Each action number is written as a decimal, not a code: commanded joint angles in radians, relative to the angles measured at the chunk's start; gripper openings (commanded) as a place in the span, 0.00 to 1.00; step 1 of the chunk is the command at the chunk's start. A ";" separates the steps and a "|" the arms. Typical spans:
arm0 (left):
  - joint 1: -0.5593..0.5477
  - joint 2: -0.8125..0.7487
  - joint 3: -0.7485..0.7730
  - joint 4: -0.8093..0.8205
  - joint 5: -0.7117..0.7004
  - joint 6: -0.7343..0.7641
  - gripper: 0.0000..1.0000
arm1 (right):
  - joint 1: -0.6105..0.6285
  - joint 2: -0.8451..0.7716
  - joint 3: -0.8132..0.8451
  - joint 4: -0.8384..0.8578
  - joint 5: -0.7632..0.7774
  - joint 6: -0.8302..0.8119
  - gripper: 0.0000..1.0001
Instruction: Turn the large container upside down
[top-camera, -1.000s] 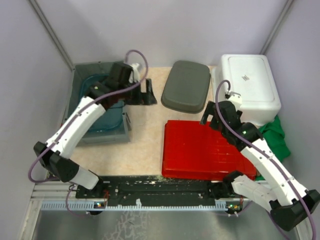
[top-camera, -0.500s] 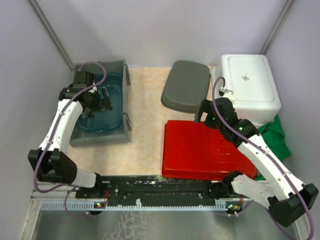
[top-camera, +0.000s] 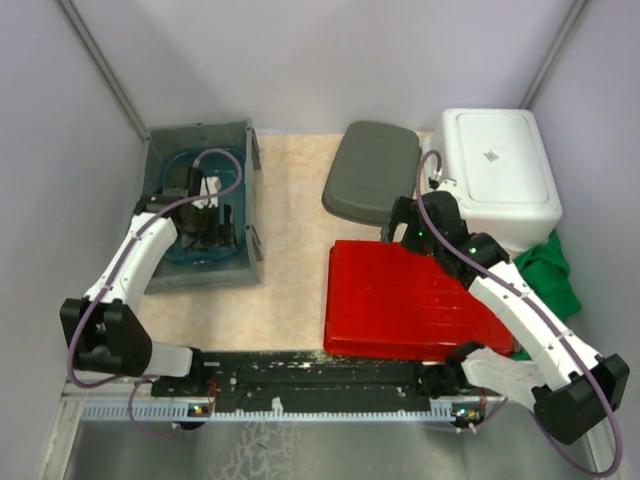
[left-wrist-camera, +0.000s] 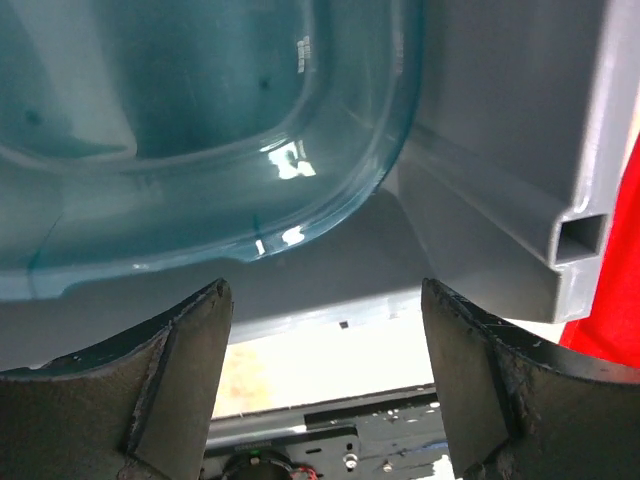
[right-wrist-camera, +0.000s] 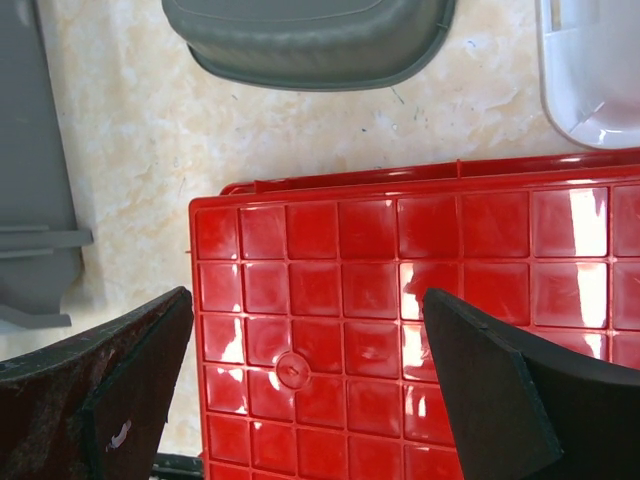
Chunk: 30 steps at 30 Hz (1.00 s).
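A large grey bin (top-camera: 200, 135) stands open side up at the far left, with a translucent teal tub (top-camera: 220, 170) inside it. My left gripper (top-camera: 212, 228) is open and empty, low over the near part of the bin. In the left wrist view my left gripper (left-wrist-camera: 325, 390) has its jaws wide apart, below the teal tub (left-wrist-camera: 200, 120) and the grey bin wall (left-wrist-camera: 500, 150). A big red container (top-camera: 410, 300) lies bottom up at the right. My right gripper (top-camera: 405, 225) is open and hovers over its far edge. The right wrist view shows my right gripper (right-wrist-camera: 310, 390) above the red gridded bottom (right-wrist-camera: 400, 300).
A dark grey tub (top-camera: 372, 172) lies bottom up at the back middle and also shows in the right wrist view (right-wrist-camera: 310, 40). A white container (top-camera: 495, 170) sits at the back right, with a green cloth (top-camera: 550, 275) beside it. Walls close in on both sides.
My left gripper has left the bin's right wall and moved left and nearer, over the bin. The grey bin has settled upright. My right gripper has shifted a little left and farther.
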 joint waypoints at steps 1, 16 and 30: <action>-0.037 -0.046 -0.061 0.136 0.083 0.120 0.81 | -0.003 0.015 0.003 0.068 -0.023 0.007 0.98; -0.091 0.152 -0.067 0.263 -0.035 0.162 0.70 | -0.003 -0.023 -0.039 0.088 0.012 0.034 0.98; -0.039 0.116 -0.124 0.250 -0.192 -0.101 0.57 | -0.003 -0.061 -0.084 0.088 0.049 0.045 0.98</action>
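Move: The blue tub, nested in the grey box, has its middle about 6 cm ahead of the left hand, 5 cm to its left and 9 cm below. The box's right wall is about 5 cm to the hand's right and 5 cm ahead, 8 cm below; the grey tray lies some 29 cm right, 12 cm ahead and 12 cm below. From the right hand, the blue tub is about 38 cm left, 6 cm ahead and 15 cm below. The left hand sinks about 5 cm and eases forward, fingers narrowing astride the blue tub's near right rim. ##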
